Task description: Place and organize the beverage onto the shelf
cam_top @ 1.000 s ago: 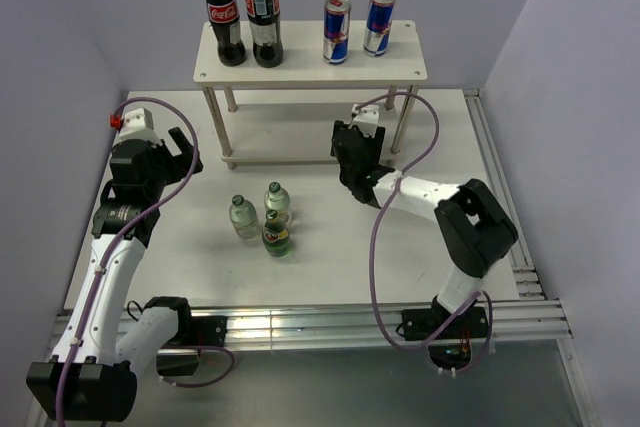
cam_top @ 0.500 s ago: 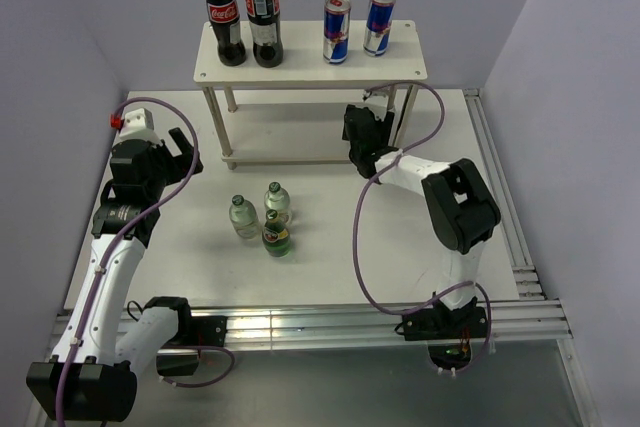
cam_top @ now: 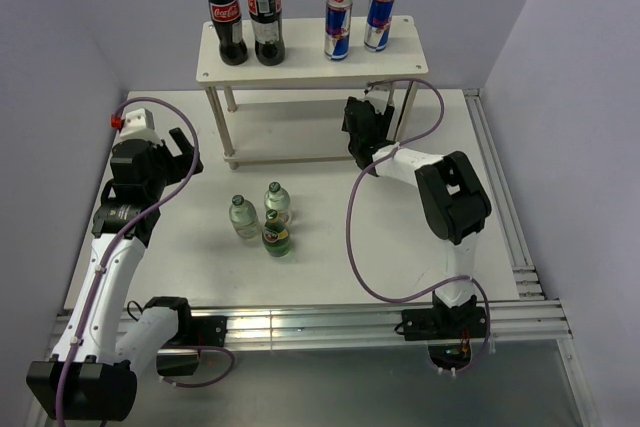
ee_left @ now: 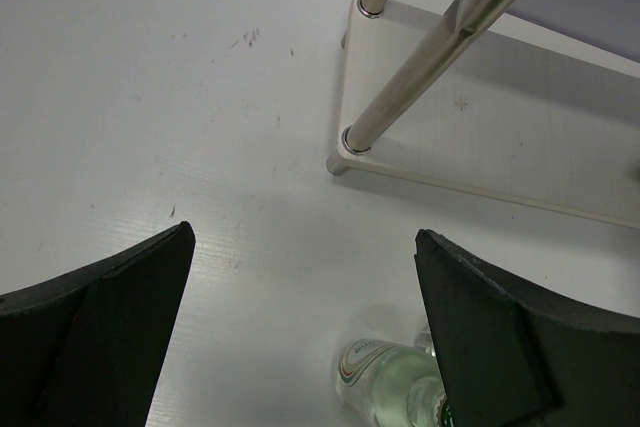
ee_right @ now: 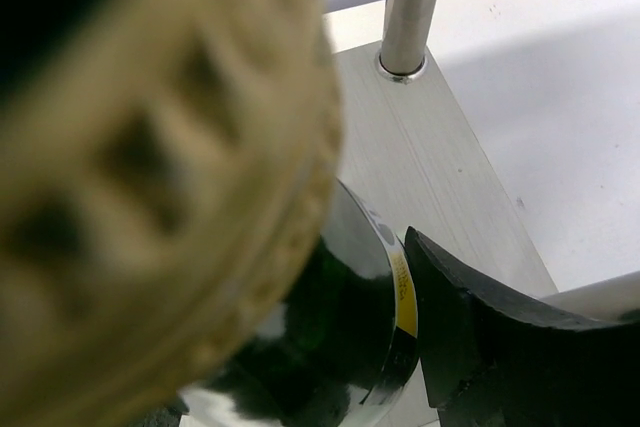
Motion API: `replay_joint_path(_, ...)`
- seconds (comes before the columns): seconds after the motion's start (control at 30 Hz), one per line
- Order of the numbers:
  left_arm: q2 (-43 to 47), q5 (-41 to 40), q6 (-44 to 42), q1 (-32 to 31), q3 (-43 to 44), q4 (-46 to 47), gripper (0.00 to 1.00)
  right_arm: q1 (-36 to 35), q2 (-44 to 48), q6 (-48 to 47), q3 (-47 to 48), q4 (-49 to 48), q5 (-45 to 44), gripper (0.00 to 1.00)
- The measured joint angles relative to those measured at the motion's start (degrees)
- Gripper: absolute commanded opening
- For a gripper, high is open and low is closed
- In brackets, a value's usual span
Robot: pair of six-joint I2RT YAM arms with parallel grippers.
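Observation:
The cream shelf (cam_top: 300, 55) stands at the back with two blue-and-silver cans (cam_top: 337, 27) on its top board. My right gripper (cam_top: 363, 127) reaches under the top board at the shelf's right end. In the right wrist view it (ee_right: 335, 332) is shut on a green bottle (ee_right: 345, 287) with a gold cap, held over the lower board (ee_right: 440, 177). Two clear bottles (cam_top: 241, 217) (cam_top: 277, 200) and a second green bottle (cam_top: 277, 237) stand together on the table. My left gripper (cam_top: 178, 152) is open and empty, left of them; a clear bottle (ee_left: 385, 387) shows between its fingers (ee_left: 110, 322).
Two tall cola bottles (cam_top: 226, 22) (cam_top: 264, 17) stand on the left of the top board. A shelf leg (ee_right: 410, 7) stands just beyond the held bottle. The shelf's front left legs (ee_left: 400, 87) are ahead of the left gripper. A metal rail (cam_top: 500, 197) runs along the table's right edge.
My right gripper has moved away from me with the green bottle, in under the shelf's right end. The shelf top looks slightly shifted. The left arm has not moved.

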State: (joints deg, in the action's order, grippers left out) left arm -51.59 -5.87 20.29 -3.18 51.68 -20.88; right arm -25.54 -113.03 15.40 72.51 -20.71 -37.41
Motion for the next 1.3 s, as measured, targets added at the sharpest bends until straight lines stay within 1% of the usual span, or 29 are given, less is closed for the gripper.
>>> replay_joint_path(0.03, 0.00, 0.00, -0.04, 0.00, 0.00, 0.00, 0.99, 0.09, -0.04, -0.02, 0.09, 0.00, 0.04, 0.49)
replay_joint_path(0.07, 0.00, 0.00, -0.09, 0.00, 0.00, 0.00, 0.99, 0.13, -0.07, -0.02, 0.13, 0.02, 0.13, 0.58)
replay_joint_path(0.13, 0.00, 0.00, -0.09, 0.00, 0.00, 0.00, 0.99, 0.17, -0.09, -0.02, 0.13, 0.00, 0.22, 0.71)
replay_joint_path(0.23, 0.00, 0.00, -0.09, 0.00, 0.00, 0.00, 0.99, 0.20, -0.09, -0.02, 0.13, 0.02, 0.35, 0.83)
replay_joint_path(0.33, 0.00, 0.00, -0.11, 0.00, 0.00, 0.00, 0.99, 0.22, -0.09, -0.04, 0.13, -0.07, 0.37, 0.91)
replay_joint_path(0.37, 0.00, 0.00, -0.09, 0.00, 0.00, 0.00, 0.99, 0.24, -0.09, -0.02, 0.13, -0.09, 0.37, 0.98)
replay_joint_path(0.4, 0.00, 0.00, -0.09, 0.00, 0.00, 0.00, 0.99, 0.28, -0.09, 0.02, 0.13, -0.09, 0.39, 1.00)
replay_joint_path(0.53, 0.00, 0.00, -0.11, 0.00, 0.00, 0.00, 0.99, 0.31, 0.17, -0.04, -0.22, -0.11, 0.52, 1.00)
replay_joint_path(0.67, 0.00, 0.00, -0.11, 0.00, 0.00, 0.00, 0.99, 0.31, 2.10, 0.15, -2.89, -0.20, 1.40, 1.00)
replay_joint_path(1.07, 0.00, 0.00, -0.11, 0.00, 0.00, 0.00, 0.99, -0.74, 12.20, 1.22, -12.48, -0.59, 6.03, 1.00)
replay_joint_path(1.3, 0.07, 0.00, -0.11, 0.00, 0.00, 0.00, 0.99, -5.57, 19.50, 1.22, -17.59, -0.70, 6.47, 1.00)
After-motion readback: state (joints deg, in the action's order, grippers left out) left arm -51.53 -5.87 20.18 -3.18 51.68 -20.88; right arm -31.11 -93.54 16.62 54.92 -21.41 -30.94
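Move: The green bottle is already between the right fingers on the lower shelf, its middle straight at the hand point and about 2 cm lower. The shelf's front right post stands about 8 cm to the hand's right and 2 cm nearer; the right-hand Red Bull can is about 20 cm above and 4 cm farther out, level sideways. The nearest clear bottle stands some 20 cm left and 19 cm back. From the left hand, the green bottle lies roughly 40 cm right, 20 cm ahead and 14 cm lower. Hold the right gripper still at the green bottle and open the fingers fully so they let go of the glass. Then draw the hand back out of the shelf about 8 cm, beginning level and ending with a rise and drift left of some 3 cm each, turning about 10 degrees counter-clockwise with the fingers kept wide. ##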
